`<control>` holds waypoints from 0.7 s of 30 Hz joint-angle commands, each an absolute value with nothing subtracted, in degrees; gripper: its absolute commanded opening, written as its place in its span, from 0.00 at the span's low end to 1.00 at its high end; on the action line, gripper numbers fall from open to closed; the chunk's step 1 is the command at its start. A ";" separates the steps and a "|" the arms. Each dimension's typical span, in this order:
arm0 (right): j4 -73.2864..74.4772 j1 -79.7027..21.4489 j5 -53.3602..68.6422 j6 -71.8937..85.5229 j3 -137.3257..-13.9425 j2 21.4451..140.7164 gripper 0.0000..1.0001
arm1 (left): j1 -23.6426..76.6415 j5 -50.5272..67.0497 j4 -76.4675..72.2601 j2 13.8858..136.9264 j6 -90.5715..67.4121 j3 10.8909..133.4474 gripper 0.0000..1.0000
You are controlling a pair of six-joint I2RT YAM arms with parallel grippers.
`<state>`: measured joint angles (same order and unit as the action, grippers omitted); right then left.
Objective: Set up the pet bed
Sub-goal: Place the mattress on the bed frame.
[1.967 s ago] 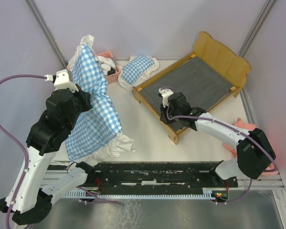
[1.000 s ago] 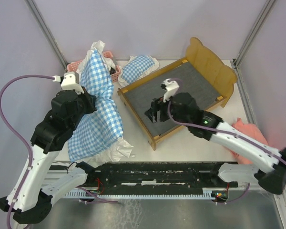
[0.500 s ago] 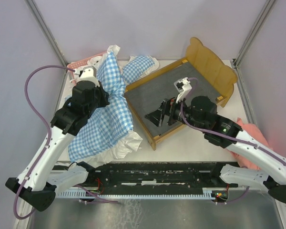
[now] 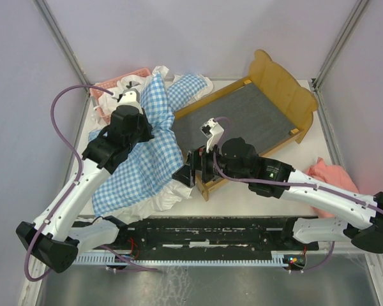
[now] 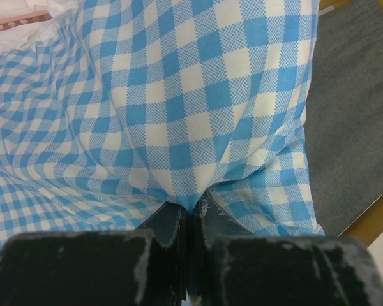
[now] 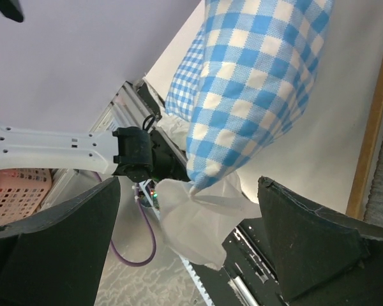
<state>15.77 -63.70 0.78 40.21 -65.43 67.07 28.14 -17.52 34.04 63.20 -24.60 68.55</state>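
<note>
The pet bed (image 4: pixel 250 113), a light-wood frame with a wavy headboard and dark grey base, stands slantwise at the back right. My left gripper (image 5: pixel 190 210) is shut on a pinch of the blue-white gingham bedding (image 4: pixel 137 172), which drapes from my grip down to the table, left of the bed. The bed's grey base (image 5: pixel 354 127) shows just right of the held cloth. My right gripper (image 4: pixel 185 172) stands open at the bed's near corner, facing the bedding's white ruffled corner (image 6: pixel 198 223), which hangs between its wide-apart fingers (image 6: pixel 306 245) without being gripped.
A gingham pillow (image 4: pixel 186 89) lies behind the bed's left end. A pink basket (image 4: pixel 115 85) with white cloth sits at the back left. A pink cloth (image 4: pixel 327 175) lies at the right edge. The black rail (image 4: pixel 217 231) runs along the table's near edge.
My left arm carried the bedding right, up against the bed's left corner. My right gripper left the bed's base, swung left to the ruffled corner, and opened wide.
</note>
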 commanded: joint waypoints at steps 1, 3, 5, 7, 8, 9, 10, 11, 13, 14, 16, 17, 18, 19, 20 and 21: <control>15.21 -64.40 -4.10 38.30 -67.60 68.29 0.96 | 28.30 -18.04 28.12 62.77 -26.26 69.25 0.03; 17.19 -64.39 -6.63 37.20 -67.33 68.75 0.95 | 28.35 -17.85 28.12 62.82 -26.36 69.26 0.03; 17.53 -64.35 -7.37 36.65 -66.45 68.96 0.90 | 28.32 -17.76 28.20 62.72 -26.52 69.32 0.03; 17.16 -64.34 -7.33 36.39 -65.60 69.06 0.83 | 28.38 -17.66 28.48 62.78 -26.90 69.42 0.03; 17.25 -64.35 -7.61 36.31 -65.44 69.26 0.77 | 28.31 -17.59 28.58 62.77 -27.29 69.50 0.03; 17.58 -64.40 -7.95 36.25 -65.34 69.42 0.69 | 28.32 -17.50 28.72 62.76 -27.67 69.50 0.03; 17.72 -64.34 -8.35 36.03 -65.19 69.48 0.59 | 28.31 -17.32 28.71 62.82 -27.94 69.48 0.03; 17.64 -64.40 -8.73 35.84 -64.90 69.45 0.47 | 28.35 -17.19 28.68 62.81 -28.09 69.58 0.03; 17.07 -64.34 -9.64 35.28 -64.21 68.91 0.26 | 28.40 -16.66 29.08 62.87 -27.92 69.96 0.03; 17.03 -64.38 -10.05 34.91 -63.90 68.63 0.17 | 28.31 -16.43 29.42 62.92 -27.87 70.29 0.03; 17.56 -64.34 -11.33 34.05 -63.62 67.62 0.03 | 28.30 -16.13 29.68 62.88 -27.86 70.72 0.03; 18.35 -64.39 -12.44 33.26 -63.74 67.23 0.02 | 28.37 -16.02 29.63 62.70 -27.78 70.87 0.05; 19.50 -64.35 -14.03 31.77 -64.13 66.83 0.02 | 28.31 -15.75 29.50 62.58 -27.69 71.09 0.12; 21.77 -64.36 -16.85 30.35 -65.20 66.68 0.02 | 28.37 -15.40 29.53 62.56 -27.42 71.49 0.23; 24.64 -64.26 -20.39 28.85 -66.65 66.67 0.02 | 28.34 -15.18 29.54 62.50 -27.05 72.13 0.33; 27.48 -63.94 -23.80 27.72 -68.22 66.70 0.02 | 28.28 -15.07 29.93 62.56 -26.58 73.00 0.44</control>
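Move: The right hand, open, has the mattress's near right corner right in front of its fingertips, about 1 cm ahead, 3 cm left and 4 cm lower. The bed frame's near foot corner is 7 cm to that hand's right, roughly level fore and aft, and its middle some 24 cm ahead and 16 cm right, both about 22 cm below. From the left hand, already gripping the mattress, that frame middle is about 9 cm ahead, 27 cm right and 20 cm below, the mattress corner 15 cm back, 8 cm right, nearly level, and the pillow 27 cm ahead, 12 cm right, 23 cm lower. Down and forward, easing to its right, the right hand travels about 6 cm while its left-pointing fingers dip some 15 degrees; they close from wide open and pinch the mattress's near right corner where the checks meet the white ruffle. The left hand stays in place with the cloth still between its fingers, which part by about a quarter right at the end. ##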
